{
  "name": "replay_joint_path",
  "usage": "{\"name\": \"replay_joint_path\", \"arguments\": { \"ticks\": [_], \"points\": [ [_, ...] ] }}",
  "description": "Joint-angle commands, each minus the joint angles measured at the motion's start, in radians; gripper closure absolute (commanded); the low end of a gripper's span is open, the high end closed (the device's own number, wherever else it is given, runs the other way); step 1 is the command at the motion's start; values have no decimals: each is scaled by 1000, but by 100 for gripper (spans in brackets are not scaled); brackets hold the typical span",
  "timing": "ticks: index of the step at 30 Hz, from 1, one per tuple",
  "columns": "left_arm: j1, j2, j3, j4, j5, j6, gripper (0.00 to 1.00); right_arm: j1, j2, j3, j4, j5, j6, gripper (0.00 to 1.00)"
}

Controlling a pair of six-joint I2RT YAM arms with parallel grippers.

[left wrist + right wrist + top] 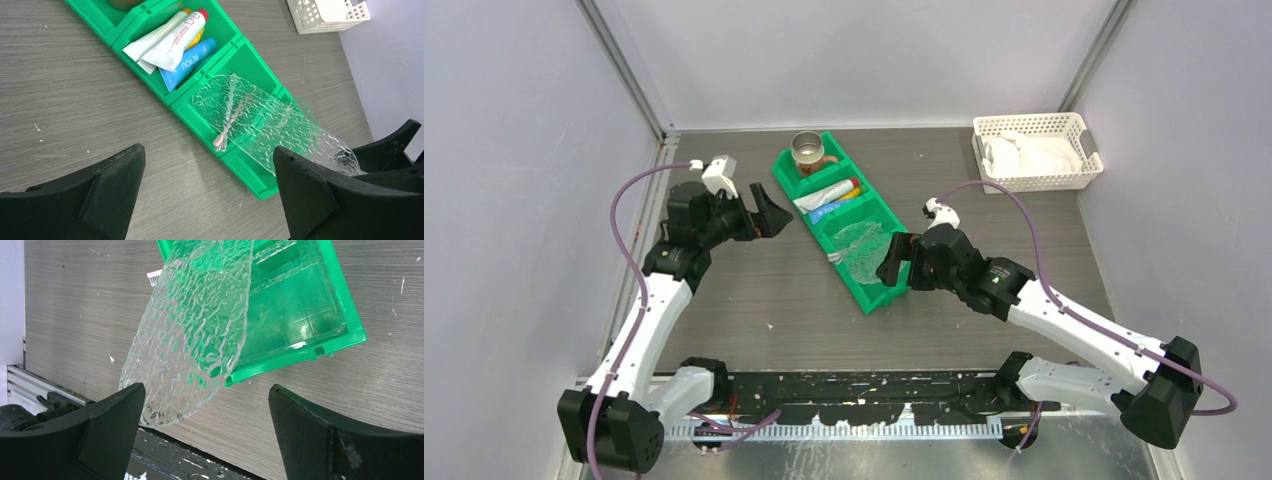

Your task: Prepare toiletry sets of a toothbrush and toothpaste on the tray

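The see-through crinkly tray (pixel 860 250) lies tilted across the two near compartments of the green bin (pixel 876 296), its near end sticking out past the rim (pixel 165 390). A pale pink toothbrush (pixel 228 119) lies under it, head at the bin's left wall. Toothpaste tubes share one compartment: white with a red cap (pixel 176 39), blue (pixel 191 61) and a yellow one mostly hidden. My right gripper (pixel 892 262) stands open at the tray's near end, with nothing between its fingers (pixel 206 432). My left gripper (pixel 767 213) hovers open, left of the bin (pixel 209 192).
A metal cup (pixel 807 151) sits in the bin's far compartment. A white lattice basket (pixel 1035 152) holding white cloth stands at the back right. Grey walls close in both sides. A black rail (pixel 864 385) runs along the table's near edge.
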Motion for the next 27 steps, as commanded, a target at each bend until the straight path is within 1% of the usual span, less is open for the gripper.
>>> {"name": "replay_joint_path", "arguments": {
  "ticks": [1,4,6,9,16,19,20,21,22,23,24,25,26,27],
  "points": [
    [-8,-2,31,9,-7,18,0,4,-18,-19,78,38,51,2],
    [-12,0,29,7,-9,18,0,3,-45,-31,107,41,83,5],
    [-15,2,28,12,-10,16,0,3,-37,-25,118,28,104,8],
    [-20,7,26,19,-11,11,0,3,-4,-18,146,-24,150,9],
    [-26,12,28,16,-11,10,0,3,92,-29,273,-123,273,11],
    [-26,10,29,13,-11,10,0,2,130,-34,304,-127,305,17],
    [-26,9,31,12,-10,11,0,3,140,-35,308,-125,310,22],
    [-26,7,31,10,-11,12,0,3,145,-36,309,-121,313,31],
    [-26,6,31,9,-11,12,0,3,149,-34,306,-114,315,35],
    [-26,5,31,9,-11,12,0,3,149,-34,302,-105,317,42],
    [-26,5,32,7,-11,13,0,3,147,-34,297,-96,318,46],
    [-26,4,32,6,-11,14,0,2,144,-32,287,-87,317,55],
    [-26,3,31,7,-11,13,0,4,138,-26,272,-75,313,74],
    [-26,3,31,6,-11,13,0,3,131,-19,257,-66,309,84]
  ]
}}
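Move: Just to the right hand's left lies the clear rippled sheet, its middle some 5 cm left, about 2 cm ahead and 5 cm below the open fingers, spanning the tray. Beneath it a toothbrush lies in the tray, roughly 4 cm left, 3 cm ahead and 10 cm below the right hand; the toothpastes are about 9 cm left, 11 cm ahead and 9 cm below. From the left hand the sheet is some 12 cm right, 7 cm back and 12 cm lower. Swinging about 5 cm to its left over the tray, the right hand rises a touch, then dips a couple of centimetres while rolling some 15 degrees, left side up, and tipping down a little. Late on, its wide-open fingers close to about a third and pinch the clear sheet by its near part. ##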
